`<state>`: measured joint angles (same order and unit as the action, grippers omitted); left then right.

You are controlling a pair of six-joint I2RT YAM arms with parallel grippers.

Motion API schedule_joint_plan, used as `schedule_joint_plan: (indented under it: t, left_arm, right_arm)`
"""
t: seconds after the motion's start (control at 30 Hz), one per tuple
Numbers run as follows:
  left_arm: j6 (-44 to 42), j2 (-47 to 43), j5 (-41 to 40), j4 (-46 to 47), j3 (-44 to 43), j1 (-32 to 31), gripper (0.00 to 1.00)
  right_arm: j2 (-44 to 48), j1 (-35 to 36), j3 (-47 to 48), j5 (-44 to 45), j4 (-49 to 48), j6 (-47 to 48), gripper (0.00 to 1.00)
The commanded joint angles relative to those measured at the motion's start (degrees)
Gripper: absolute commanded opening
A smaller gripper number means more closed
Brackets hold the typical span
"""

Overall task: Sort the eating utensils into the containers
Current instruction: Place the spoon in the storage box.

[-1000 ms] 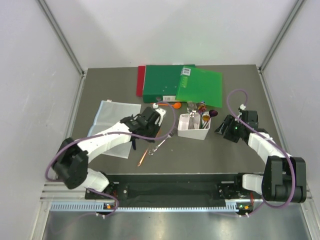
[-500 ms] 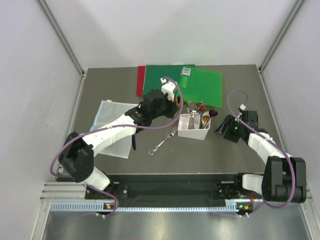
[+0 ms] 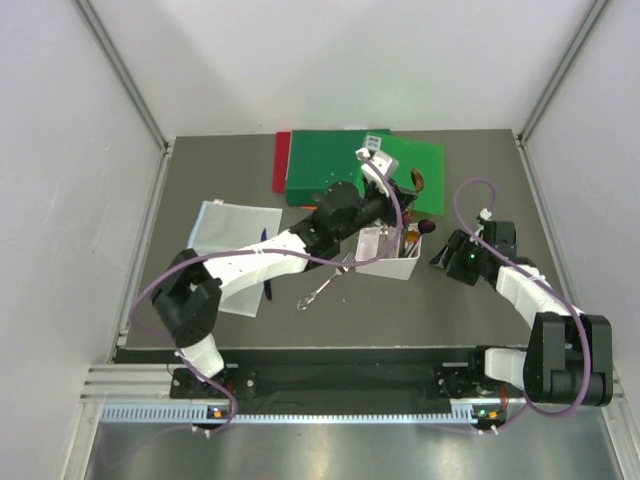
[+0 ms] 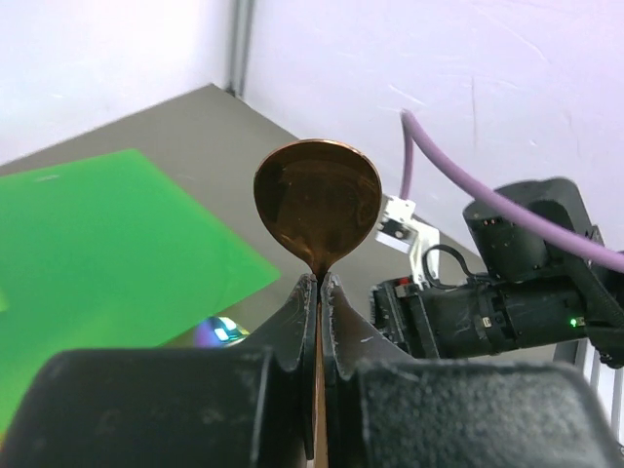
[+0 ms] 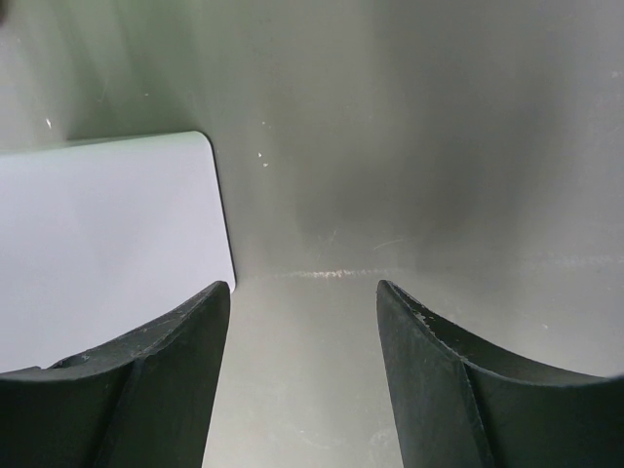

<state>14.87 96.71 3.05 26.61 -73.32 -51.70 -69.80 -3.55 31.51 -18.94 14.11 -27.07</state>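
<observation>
My left gripper [image 4: 319,284] is shut on the thin handle of a copper-orange spoon [image 4: 318,200], whose bowl sticks up past the fingertips. In the top view this gripper [image 3: 408,189] hangs above the far right end of the white bin [image 3: 377,265], with the spoon's bowl [image 3: 421,181] over the green folder's edge. Several utensils stand in the bin, among them a purple spoon [image 3: 427,227]. A silver fork [image 3: 324,286] lies on the table left of the bin. A dark blue utensil [image 3: 266,275] rests on the clear sheet. My right gripper [image 3: 447,256] stands open, just right of the bin.
Green folders [image 3: 400,165] and a red folder [image 3: 281,160] lie at the back. A clear plastic sheet [image 3: 222,235] is at the left. The right wrist view has the bin's white wall [image 5: 97,244] on the left, grey table ahead. The right arm [image 4: 507,292] is close beyond the spoon.
The left arm swung up and right from the table left of the bin to above its far end, carrying the orange spoon that lay by the fork. The right arm has not moved.
</observation>
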Motion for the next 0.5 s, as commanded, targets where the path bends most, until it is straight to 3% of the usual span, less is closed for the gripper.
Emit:
schedule_joint_plan:
  t: [0.0, 0.23, 0.4, 0.47]
  left_arm:
    - [-1.42, 3.40, -2.25, 10.30, -0.69, -2.61, 0.00]
    - [-5.81, 8.40, -6.91, 14.78, 0.54, -4.46, 0.00]
    - [-6.53, 8.59, -9.19, 11.20, 0.98, -5.86, 0.00]
    - [-6.44, 7.45, -9.46, 9.96, 1.95, -5.87, 0.11]
  right_arm:
    - [0.45, -1.02, 0.31, -0.13, -1.45, 0.79, 0.62]
    - [0.10, -1.02, 0.40, -0.31, -1.36, 1.05, 0.63]
    - [-0.07, -1.02, 0.57, -0.22, -1.54, 1.32, 0.62]
    - [-0.51, -1.02, 0.49, -0.22, -1.71, 1.41, 0.63]
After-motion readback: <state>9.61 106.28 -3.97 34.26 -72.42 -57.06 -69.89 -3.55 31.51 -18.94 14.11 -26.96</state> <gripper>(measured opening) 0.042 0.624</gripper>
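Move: The left hand holds the spoon bowl-up, about 25 cm above the storage box, whose middle lies roughly 3 cm back and 1 cm right. The dark ladle in the box is about 8 cm right, level fore and aft; the fork on the table is some 13 cm left and 11 cm back. From the idle right hand, the box is about 13 cm left and 2 cm ahead, at similar height. The left hand lowers the pinched spoon about 6.5 cm towards the box's right-hand compartment, shifting 4 cm right. ##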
